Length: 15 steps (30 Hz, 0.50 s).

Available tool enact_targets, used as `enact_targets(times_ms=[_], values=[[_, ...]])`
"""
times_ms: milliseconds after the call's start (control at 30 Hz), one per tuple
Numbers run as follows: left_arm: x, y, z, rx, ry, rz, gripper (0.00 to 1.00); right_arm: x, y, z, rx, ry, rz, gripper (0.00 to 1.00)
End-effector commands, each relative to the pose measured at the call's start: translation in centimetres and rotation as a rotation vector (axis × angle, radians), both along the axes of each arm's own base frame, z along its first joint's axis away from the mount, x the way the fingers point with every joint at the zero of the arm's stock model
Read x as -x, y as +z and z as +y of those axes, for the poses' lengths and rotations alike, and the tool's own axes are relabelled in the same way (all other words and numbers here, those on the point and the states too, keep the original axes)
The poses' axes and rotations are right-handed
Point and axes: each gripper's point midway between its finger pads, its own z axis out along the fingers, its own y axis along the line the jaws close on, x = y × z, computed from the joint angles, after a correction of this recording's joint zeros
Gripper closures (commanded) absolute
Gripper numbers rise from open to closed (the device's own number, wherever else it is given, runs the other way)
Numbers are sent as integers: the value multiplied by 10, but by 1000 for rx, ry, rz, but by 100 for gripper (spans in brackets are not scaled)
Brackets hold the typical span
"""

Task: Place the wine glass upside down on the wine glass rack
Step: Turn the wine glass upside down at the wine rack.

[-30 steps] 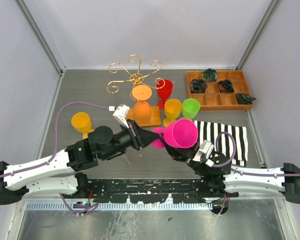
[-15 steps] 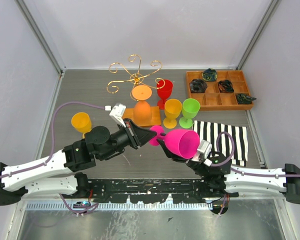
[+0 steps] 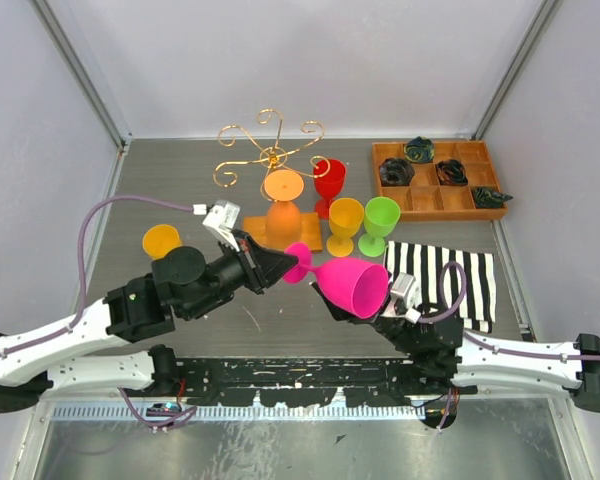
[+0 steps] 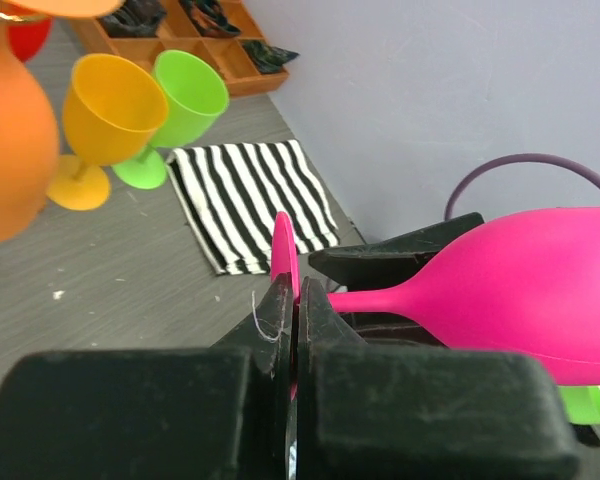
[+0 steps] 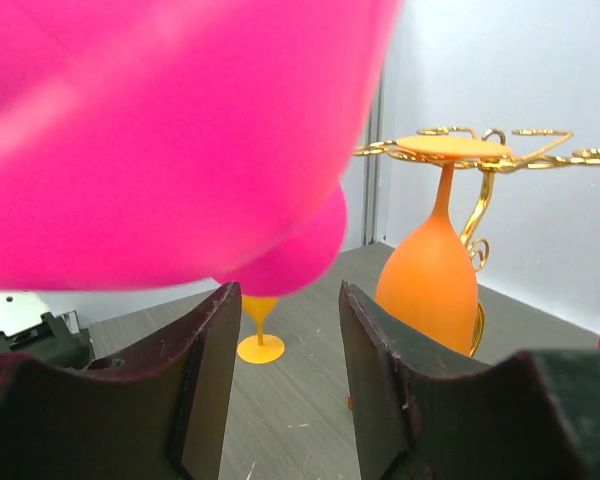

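Observation:
The pink wine glass [image 3: 352, 284] lies on its side in the air, foot to the left and bowl to the right. My left gripper [image 3: 285, 265] is shut on the thin foot disc [image 4: 284, 256], with the stem and bowl [image 4: 540, 300] reaching right. Beneath the bowl [image 5: 160, 130] my right gripper [image 3: 342, 306] is open, its fingers [image 5: 210, 350] apart with floor showing between them. The wine glass rack [image 3: 270, 152], gold wire scrolls on an orange-brown base [image 3: 305, 238], stands behind. An orange glass [image 3: 283, 212] hangs upside down on it.
Red [image 3: 329, 178], yellow [image 3: 345, 220] and green [image 3: 381, 218] glasses stand upright right of the rack. Another orange glass [image 3: 162, 243] stands at the left. A striped cloth [image 3: 450, 275] lies front right. At back right is a wooden compartment tray [image 3: 435, 203] with dark items.
The left gripper has closed on the pink glass's foot and the right gripper has opened off the bowl. The glass shifted slightly left.

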Motion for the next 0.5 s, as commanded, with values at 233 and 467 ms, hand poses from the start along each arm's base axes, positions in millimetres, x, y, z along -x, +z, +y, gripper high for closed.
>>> enact_targets(times_ms=[233, 467], values=[[-6, 26, 56, -195, 70, -188, 98, -11, -33, -8, 41, -24, 239, 54], [-7, 30, 85, -299, 88, -266, 100, -31, -75, -24, 82, -173, 599, 54]])
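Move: The left hand grips the wine glass by its foot; the wine rack's top stands about 19 cm ahead, 3 cm left and 4 cm lower. An orange glass hangs there about 14 cm ahead and 2 cm left, 11 cm lower; a yellow glass stands 17 cm ahead, 11 cm right, well below. From the open right hand the wine glass's middle is some 3 cm back, 1 cm right and 3 cm above. Left hand carries the foot-held wine glass about 6 cm left, tilting; half-open right sinks 6 cm, tipping down. ##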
